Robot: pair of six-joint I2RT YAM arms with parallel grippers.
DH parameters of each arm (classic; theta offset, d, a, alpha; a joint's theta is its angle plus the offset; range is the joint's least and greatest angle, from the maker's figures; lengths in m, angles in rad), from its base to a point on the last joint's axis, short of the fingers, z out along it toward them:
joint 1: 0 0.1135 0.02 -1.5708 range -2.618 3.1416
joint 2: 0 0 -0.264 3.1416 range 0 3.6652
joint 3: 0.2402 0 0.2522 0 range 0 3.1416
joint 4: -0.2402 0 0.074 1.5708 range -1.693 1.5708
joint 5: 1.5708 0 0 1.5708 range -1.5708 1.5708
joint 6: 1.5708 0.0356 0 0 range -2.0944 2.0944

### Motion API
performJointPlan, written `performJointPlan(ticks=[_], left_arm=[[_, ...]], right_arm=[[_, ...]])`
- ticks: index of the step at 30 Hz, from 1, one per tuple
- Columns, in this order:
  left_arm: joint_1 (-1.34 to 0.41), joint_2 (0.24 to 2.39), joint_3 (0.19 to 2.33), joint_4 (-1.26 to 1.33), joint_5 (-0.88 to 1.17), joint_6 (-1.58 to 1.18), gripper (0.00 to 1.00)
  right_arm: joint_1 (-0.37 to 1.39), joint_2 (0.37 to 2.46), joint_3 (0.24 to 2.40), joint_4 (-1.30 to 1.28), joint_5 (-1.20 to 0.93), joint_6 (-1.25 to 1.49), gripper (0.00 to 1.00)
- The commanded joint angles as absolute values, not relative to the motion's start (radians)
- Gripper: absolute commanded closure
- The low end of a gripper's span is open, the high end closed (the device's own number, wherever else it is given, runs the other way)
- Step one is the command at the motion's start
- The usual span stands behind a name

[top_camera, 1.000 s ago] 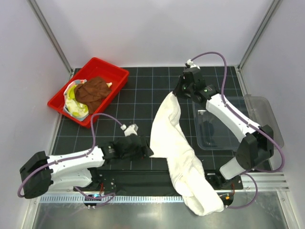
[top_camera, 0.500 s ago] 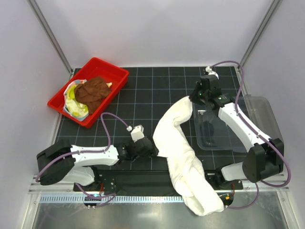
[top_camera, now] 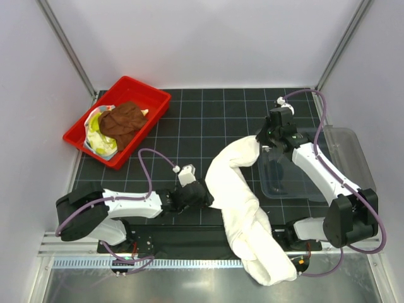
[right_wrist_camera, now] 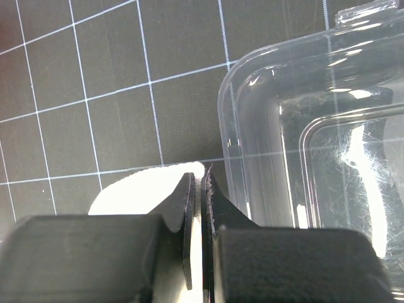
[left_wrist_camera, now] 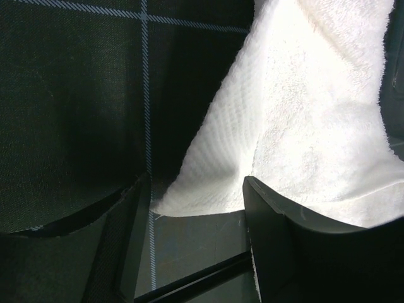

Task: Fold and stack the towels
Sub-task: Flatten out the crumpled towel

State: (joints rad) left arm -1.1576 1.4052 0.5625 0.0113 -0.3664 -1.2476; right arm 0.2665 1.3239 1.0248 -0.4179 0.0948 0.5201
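Observation:
The large white towel (top_camera: 243,202) lies in a long, bunched band from mid-table down over the near edge. Its far end is pinched in my right gripper (top_camera: 262,140), which is shut on a thin fold (right_wrist_camera: 142,189) beside the clear bin. My left gripper (top_camera: 207,199) is low at the towel's left edge. In the left wrist view it (left_wrist_camera: 196,218) stands open, with a corner of the white towel (left_wrist_camera: 214,183) lying between the fingers (left_wrist_camera: 271,240). A brown towel (top_camera: 123,121) rests on a yellow-green one (top_camera: 95,129) in the red tray.
The red tray (top_camera: 148,98) sits at the back left. A clear plastic bin (top_camera: 344,161) stands on the right, its rim (right_wrist_camera: 252,82) close beside my right gripper (right_wrist_camera: 201,183). The black gridded mat (top_camera: 202,120) covers the table, and a metal rail runs along the near edge.
My right gripper has carried the towel's far end right and nearer, bending the towel into a curve. My left gripper has slid right up to the towel's left edge.

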Motion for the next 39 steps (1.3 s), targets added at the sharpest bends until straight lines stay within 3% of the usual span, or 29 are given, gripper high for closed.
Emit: performJointPlan(ticks=[1,7,15,18,19,23,28,33,39], left_arm=[[-1.166,1.379,0.563,0.049,-0.383,-1.241,0.38],[-1.201,1.304,0.515,0.054,-0.400,-1.264,0.59],[-1.207,1.341,0.520,0.187,-0.374,-1.169,0.73],[-1.207,1.341,0.531,0.187,-0.370,-1.160,0.88],[-1.207,1.333,0.538,0.136,-0.374,-1.160,1.00],[-1.186,1.231,0.656,-0.197,-0.454,-1.097,1.00],[-1.149,0.999,0.935,-0.631,-0.691,-0.748,1.00],[-1.144,0.824,1.337,-0.742,-0.764,-0.479,1.00],[-1.144,0.795,1.641,-0.669,-0.513,-0.345,1.00]], right_arm=[[0.258,1.282,1.037,-0.390,0.107,0.503,0.99],[0.249,1.282,1.039,-0.394,0.104,0.502,0.99],[0.245,1.270,1.034,-0.376,0.072,0.506,0.99],[0.247,1.264,1.037,-0.379,0.066,0.502,0.99],[0.245,1.262,1.043,-0.382,0.063,0.499,0.99],[0.245,1.240,1.107,-0.434,-0.041,0.459,0.99],[0.248,1.070,1.268,-0.466,-0.197,0.410,0.99],[0.249,0.865,1.359,-0.309,-0.305,0.414,0.99],[0.249,0.735,1.488,-0.147,-0.368,0.566,0.99]])
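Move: The white towel's near-left corner lies right between the left hand's open fingers, about 1 cm below the hand point and 1 cm to its right; the towel's crumpled bulk is some 11 cm to that hand's right and 7 cm back. From the right hand, already shut on the far corner, that near-left corner is about 20 cm back, 15 cm left and 13 cm down. The clear bin's middle is roughly 14 cm to the right hand's right, 7 cm back and 14 cm below. The left hand shuts its fingers on the towel's near-left corner, easing a centimetre or so back and to the right and a couple of centimetres up, while the right hand stays nearly still with its grip on the far corner. Then both arms lift fast together, each keeping its pinch: the left rises about 45 cm overall and swings left, away from the right hand, its fingers tipping up some 50 degrees, as the right goes up about 40 cm and draws back nearly 20 cm, its fingers also tipping well up and turning counter-clockwise. ##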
